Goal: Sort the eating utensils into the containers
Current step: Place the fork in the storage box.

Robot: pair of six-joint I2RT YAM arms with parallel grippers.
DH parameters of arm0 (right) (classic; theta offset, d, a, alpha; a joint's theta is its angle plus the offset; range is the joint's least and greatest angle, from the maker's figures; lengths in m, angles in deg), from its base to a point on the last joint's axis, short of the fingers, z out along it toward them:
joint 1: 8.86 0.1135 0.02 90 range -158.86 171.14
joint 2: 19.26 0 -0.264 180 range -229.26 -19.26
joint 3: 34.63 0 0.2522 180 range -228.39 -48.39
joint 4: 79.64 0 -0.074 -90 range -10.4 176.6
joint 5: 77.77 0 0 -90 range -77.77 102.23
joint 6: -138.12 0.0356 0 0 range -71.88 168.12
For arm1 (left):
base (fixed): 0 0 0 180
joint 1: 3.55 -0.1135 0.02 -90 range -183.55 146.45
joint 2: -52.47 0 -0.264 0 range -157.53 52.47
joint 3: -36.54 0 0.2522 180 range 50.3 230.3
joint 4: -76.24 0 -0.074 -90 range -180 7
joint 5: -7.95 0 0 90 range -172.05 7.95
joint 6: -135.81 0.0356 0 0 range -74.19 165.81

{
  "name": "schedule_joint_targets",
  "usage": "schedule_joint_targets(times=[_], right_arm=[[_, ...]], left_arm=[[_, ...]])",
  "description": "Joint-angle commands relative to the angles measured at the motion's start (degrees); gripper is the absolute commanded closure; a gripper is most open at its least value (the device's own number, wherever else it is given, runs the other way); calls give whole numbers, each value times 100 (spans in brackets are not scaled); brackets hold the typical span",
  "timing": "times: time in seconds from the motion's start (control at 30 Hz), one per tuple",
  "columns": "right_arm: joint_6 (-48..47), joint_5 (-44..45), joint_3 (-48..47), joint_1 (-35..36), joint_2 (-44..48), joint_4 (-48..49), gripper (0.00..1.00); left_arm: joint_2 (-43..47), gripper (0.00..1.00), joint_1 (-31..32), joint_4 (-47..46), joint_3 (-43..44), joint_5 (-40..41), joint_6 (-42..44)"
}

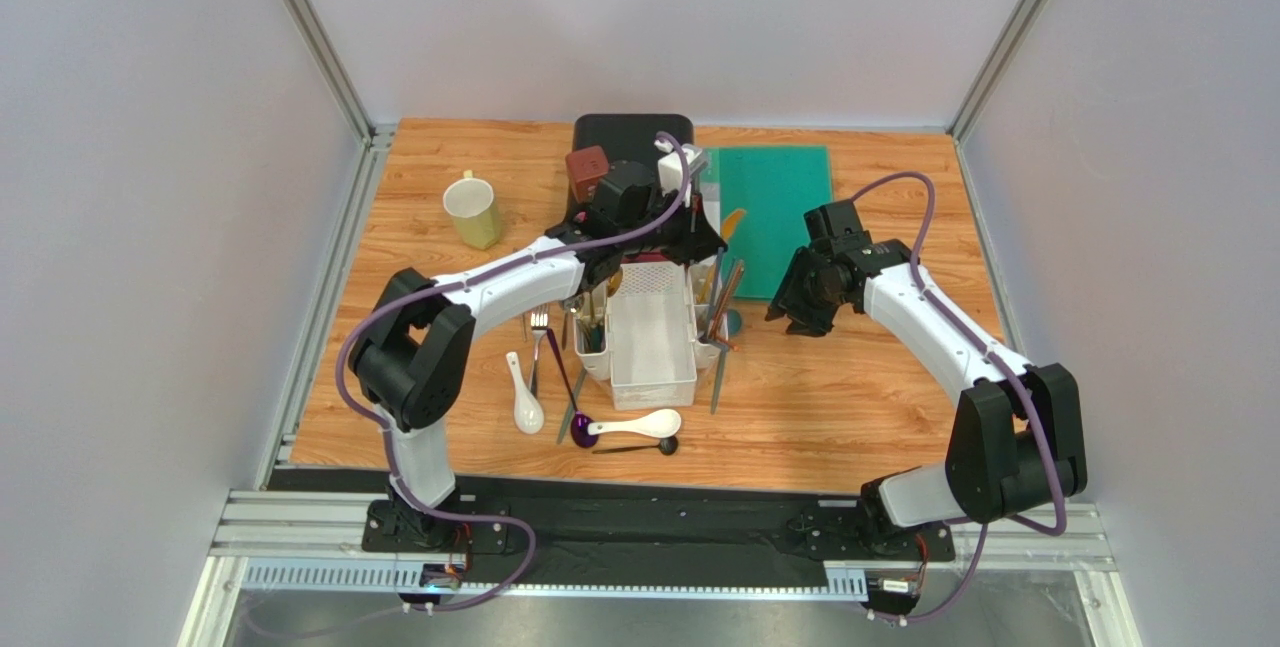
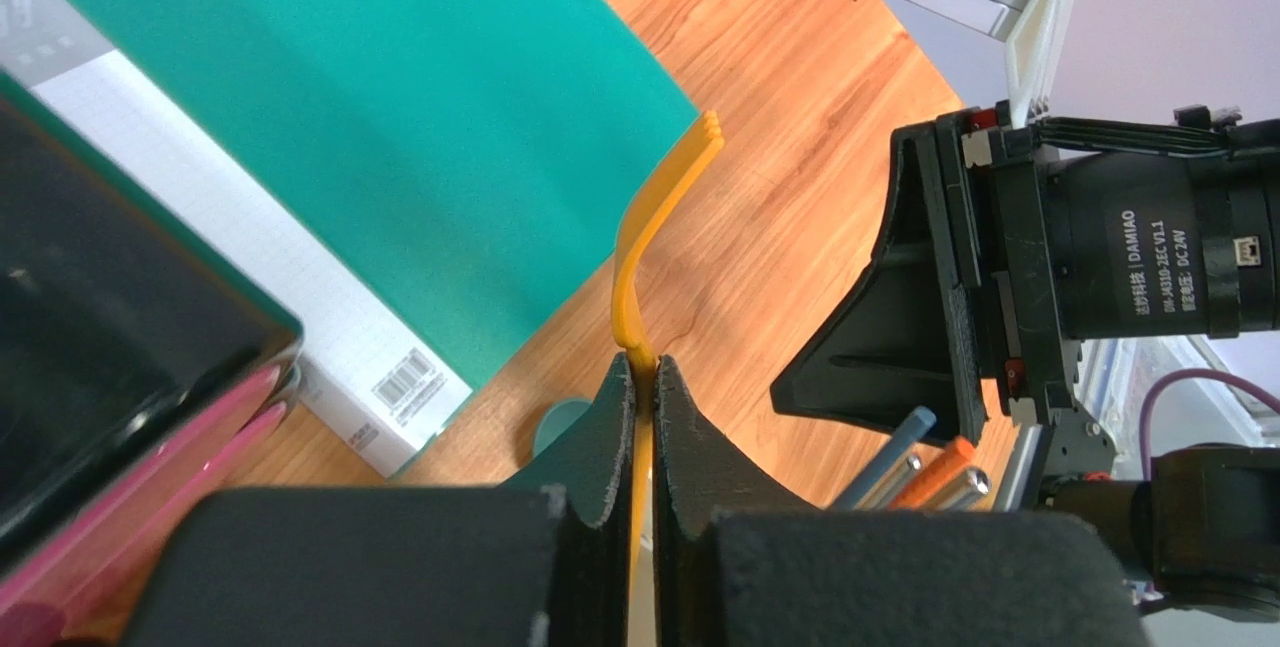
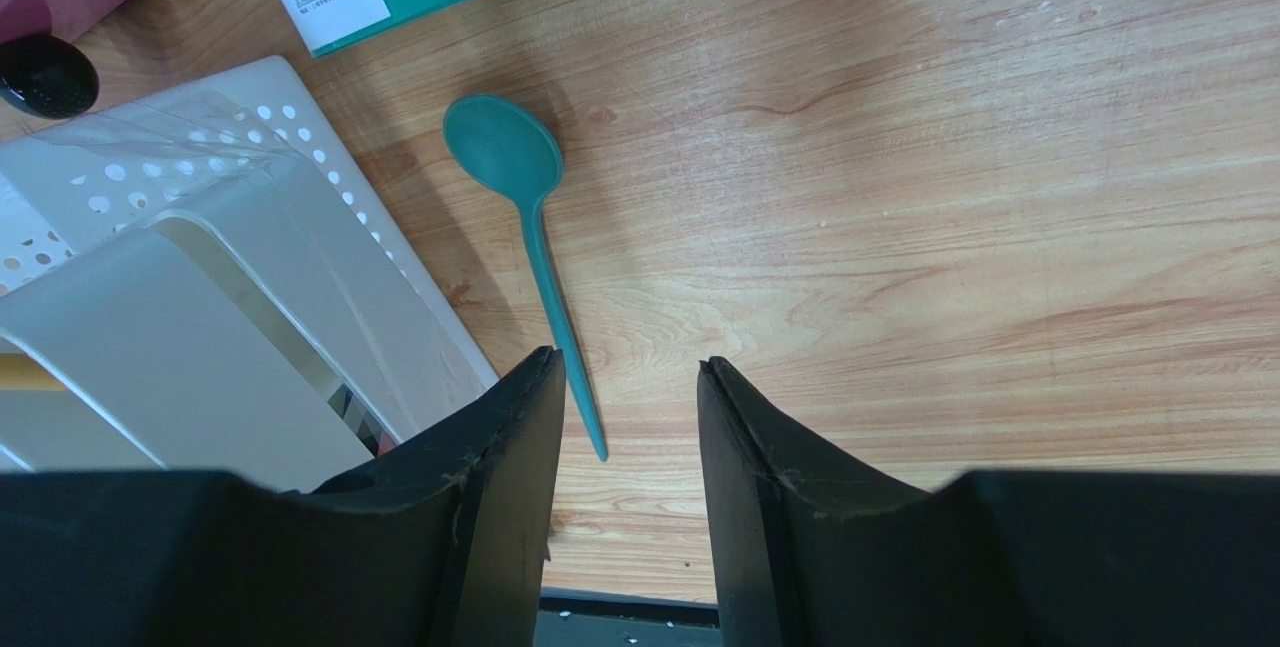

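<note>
My left gripper (image 2: pixel 642 370) is shut on the handle of a yellow plastic fork (image 2: pixel 661 227), held in the air over the right side of the white caddy (image 1: pixel 654 325); the tines point away from the wrist. My right gripper (image 3: pixel 631 385) hangs open just above the table, right of the caddy (image 3: pixel 226 227). A teal spoon (image 3: pixel 526 212) lies flat below it, the handle tip close to the left fingertip and untouched. Two white soup spoons (image 1: pixel 523 395) (image 1: pixel 639 424), a purple spoon (image 1: pixel 568 385), a black spoon (image 1: pixel 639 446) and a silver fork (image 1: pixel 537 332) lie left of and in front of the caddy.
A pale yellow mug (image 1: pixel 472 211) stands at the back left. A green board (image 1: pixel 771 212) lies at the back right, with a black-and-pink box (image 1: pixel 631 137) behind the caddy. Grey and orange handles (image 2: pixel 902 460) stick up from a side bin. Chopsticks (image 1: pixel 724 332) lean at the caddy's right.
</note>
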Motion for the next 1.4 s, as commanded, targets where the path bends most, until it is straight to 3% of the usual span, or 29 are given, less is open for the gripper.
schedule_joint_targets(times=[0.0, 0.37, 0.73, 1.03, 1.27, 1.37], right_arm=[[10, -32, -63, 67, 79, -36, 58], [71, -23, -63, 102, 35, 61, 58], [150, 47, -63, 190, -18, 123, 58], [308, 74, -28, 313, -71, 228, 58], [326, 135, -81, 331, -106, 237, 58], [309, 223, -89, 339, -71, 184, 58]], left_arm=[[540, 100, 22, -213, -138, 203, 179], [804, 99, 22, 51, -376, 282, 267], [997, 88, 57, 174, -701, 300, 382], [1243, 64, 83, 499, -780, 361, 505], [1586, 62, 75, 860, -772, 616, 593], [1867, 59, 48, 1605, -439, 949, 601]])
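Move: The left hand holds the orange fork, tines up, over the far end of the storage box's right-hand pocket, which lies about 3 cm back, 1 cm left and 11 cm below. The upright handles are roughly 6 cm back, level sideways; the box's main tray is 5 cm back and 9 cm left; the drawer unit is about 13 cm ahead, 12 cm left. For the idle right hand, that pocket end lies some 12 cm left, 5 cm ahead and slightly below. Still pinching the orange fork, the left fingers raise it about 2 cm, then lower it by roughly as much over the right-hand pocket and open to over a third of their range, letting go. All the while the hand draws left and back, some 5 cm sideways in all, towards the main tray, and ends by rising slightly clear of the fork. ##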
